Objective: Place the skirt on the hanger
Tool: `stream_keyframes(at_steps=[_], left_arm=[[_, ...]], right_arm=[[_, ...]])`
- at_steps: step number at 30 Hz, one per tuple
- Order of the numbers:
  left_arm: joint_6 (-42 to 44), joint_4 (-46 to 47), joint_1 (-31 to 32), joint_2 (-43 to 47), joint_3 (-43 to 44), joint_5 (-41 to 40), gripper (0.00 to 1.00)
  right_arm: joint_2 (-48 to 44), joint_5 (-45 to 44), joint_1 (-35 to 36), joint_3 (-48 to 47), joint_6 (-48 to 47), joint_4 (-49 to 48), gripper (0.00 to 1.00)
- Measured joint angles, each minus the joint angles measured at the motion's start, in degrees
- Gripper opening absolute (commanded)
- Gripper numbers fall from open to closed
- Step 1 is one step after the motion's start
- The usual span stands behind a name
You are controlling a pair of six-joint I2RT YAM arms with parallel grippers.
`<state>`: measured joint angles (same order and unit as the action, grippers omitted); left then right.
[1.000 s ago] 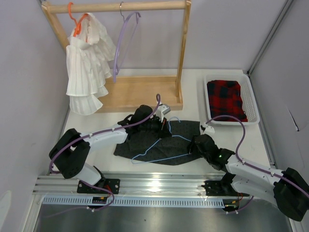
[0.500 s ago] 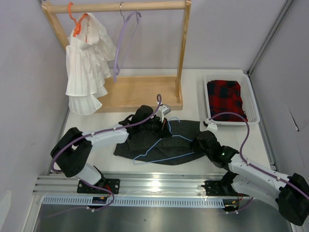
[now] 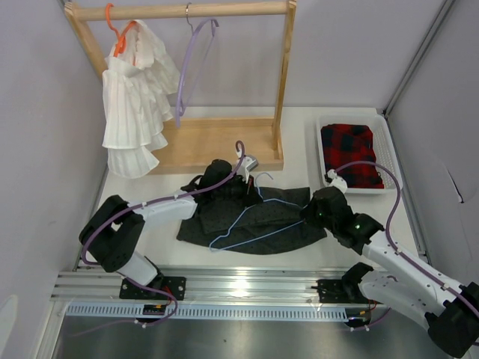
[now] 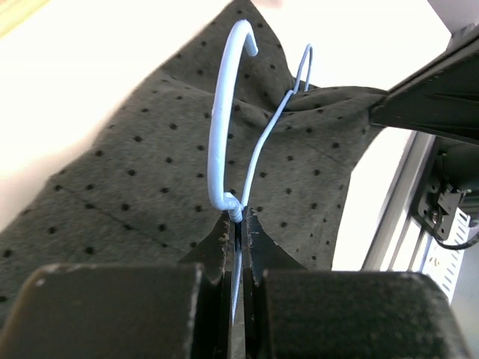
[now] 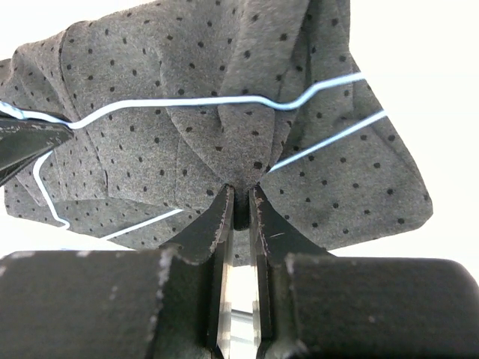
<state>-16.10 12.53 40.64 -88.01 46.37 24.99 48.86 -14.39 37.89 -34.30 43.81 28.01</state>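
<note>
The dark grey dotted skirt (image 3: 258, 224) lies spread on the table in front of the arms. On top of it rests the light-blue wire hanger (image 3: 254, 224), hook end raised toward the rack. My left gripper (image 3: 249, 193) is shut on the hanger (image 4: 224, 127) at the twisted neck just under the hook, above the skirt (image 4: 142, 179). My right gripper (image 3: 307, 215) is shut on a pinched fold of the skirt (image 5: 224, 134) at its right side, lifting that edge; the hanger (image 5: 217, 101) wire runs across the cloth just beyond its fingertips (image 5: 221, 213).
A wooden rack (image 3: 187, 11) stands at the back, holding a white pleated garment (image 3: 135, 97) on an orange hanger and a bare lilac hanger (image 3: 191, 67). A white basket (image 3: 393, 161) with red-and-black plaid cloth (image 3: 352, 153) sits at the right.
My right gripper has shut on the skirt's right edge and moved up and to the right with it. The left gripper has kept the hanger's hook end at about the same height.
</note>
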Motion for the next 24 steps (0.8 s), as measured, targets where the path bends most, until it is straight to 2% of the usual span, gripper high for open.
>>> stream_keyframes(at_steps=[9,18,24], left_arm=[[0.3,0.2,-1.5,1.6,-1.2,-1.0,0.0],[4.2,0.3,-5.4,6.6,-5.3,-2.1,0.0],[6.5,1.3,-6.2,6.8,-6.4,-2.5,0.0]], right_arm=[[-0.3,1.8,-2.8,-1.8,-1.2,2.7,0.0],[-0.4,4.8,-7.0,-2.5,-2.5,3.1,0.0],[-0.4,7.6,-9.2,-2.5,-3.2,3.0,0.0]])
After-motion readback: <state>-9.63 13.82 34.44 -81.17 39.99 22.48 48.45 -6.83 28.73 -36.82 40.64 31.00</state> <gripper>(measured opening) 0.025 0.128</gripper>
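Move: The left hand already grips the blue hanger by the base of its hook; the raised skirt edge lies about 15 cm to its right and 4 cm back, at about its height. The rest of the skirt lies under the left hand, some 8 cm down. The right hand already pinches that edge; the hanger's right corner pokes out about 4 cm to its right, 3 cm ahead and a little lower. Keeping its grip on the hook base, the left hand draws the hanger about 5 cm to the left and some 2 cm forward, away from the raised skirt edge, while turning slightly, roughly 5 degrees counter-clockwise. Meanwhile the right hand stays shut on the skirt edge, holding it off the table, and eases it about 2 cm to the right with a slight rise and forward drift, the opposite way to the hanger. ##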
